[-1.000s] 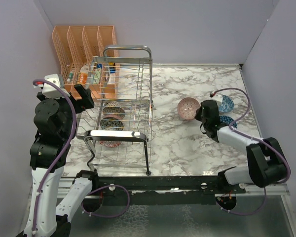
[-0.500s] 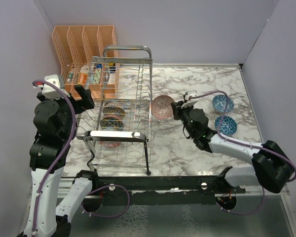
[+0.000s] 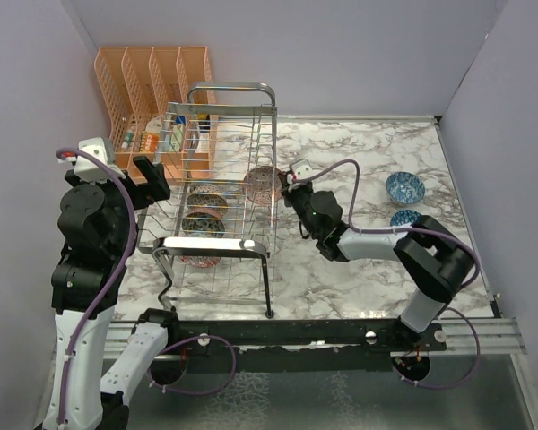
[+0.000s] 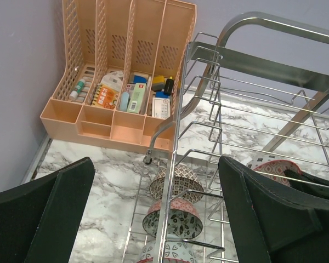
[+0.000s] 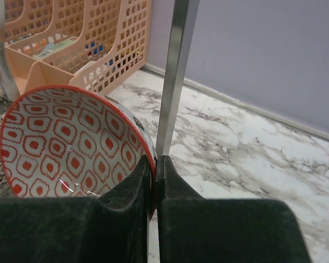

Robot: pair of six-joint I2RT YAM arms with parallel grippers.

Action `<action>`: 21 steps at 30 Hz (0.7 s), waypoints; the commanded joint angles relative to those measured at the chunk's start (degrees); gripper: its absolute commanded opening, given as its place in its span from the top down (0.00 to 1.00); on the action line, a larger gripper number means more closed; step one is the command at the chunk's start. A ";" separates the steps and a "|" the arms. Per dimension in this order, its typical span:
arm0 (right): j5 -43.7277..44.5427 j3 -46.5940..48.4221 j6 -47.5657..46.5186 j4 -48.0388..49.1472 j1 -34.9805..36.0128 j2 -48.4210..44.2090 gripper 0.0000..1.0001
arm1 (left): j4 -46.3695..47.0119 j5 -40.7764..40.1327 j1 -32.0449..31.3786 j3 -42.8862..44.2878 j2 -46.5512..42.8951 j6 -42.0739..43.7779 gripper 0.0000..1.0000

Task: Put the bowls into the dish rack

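Note:
A bowl with a red pattern (image 3: 264,184) hangs on edge against the right side of the chrome dish rack (image 3: 251,134). My right gripper (image 3: 287,192) is shut on its rim. In the right wrist view the bowl (image 5: 71,148) fills the left, pinched by the gripper (image 5: 155,164), with a rack upright (image 5: 175,71) just behind. Three bowls (image 3: 206,199) (image 3: 202,224) (image 3: 200,260) stand in the rack, also seen from the left wrist (image 4: 178,181). Two blue bowls (image 3: 404,188) (image 3: 402,218) rest on the table at the right. My left gripper (image 3: 152,175) hangs open at the rack's left side, holding nothing.
An orange slotted organizer (image 3: 152,81) with small items stands behind the rack against the back wall. The rack's tall looped handle (image 3: 231,88) rises above the held bowl. Grey walls close in the marble table (image 3: 341,269) on three sides.
My right arm has carried the red-patterned bowl leftward from the right side of the table to the rack's right side. The left arm has not moved.

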 commanded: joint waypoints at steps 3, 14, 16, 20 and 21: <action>0.90 5.11 -12.00 16.71 1.20 7.56 0.99 | 0.34 -0.42 -0.35 0.97 -0.72 0.56 0.01; 0.67 9.44 -19.51 21.56 2.72 14.32 0.99 | 0.36 -1.10 -0.34 0.28 -0.67 1.31 0.01; 0.75 10.44 -22.70 23.34 3.55 16.28 0.99 | 0.28 -1.06 -0.30 0.34 -0.57 1.33 0.01; 1.97 11.70 -31.87 29.68 5.33 21.56 0.99 | 0.21 -1.53 -0.35 0.44 -0.76 1.70 0.01; 2.40 11.88 -33.80 31.49 5.68 22.79 0.99 | 0.20 -1.63 -0.35 0.39 -0.73 1.84 0.01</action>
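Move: The right hand holds the pink bowl by its rim, the bowl's middle about 5 cm to its left and 2 cm nearer. The empty place on the rack lies some 17 cm left, 3 cm ahead and 5 cm lower; the grey checkered bowl stands 19 cm left and 3 cm back, and the rack's far right post 7 cm ahead, 3 cm left. From the left hand, that place is roughly 16 cm ahead, 6 cm right and 26 cm below. Keeping its closed pinch on the pink bowl's rim, the right hand carries the bowl about 5 cm to the left and 2 or 3 cm forward, farther in under the rack's upper wires towards the empty place behind the grey checkered bowl, ending at the height it started from. Along the way the wrist tips the fingers up by close to 20 degrees and rolls its left side down by some 10, with most of the forward travel done early and the rest mainly a leftward push. ##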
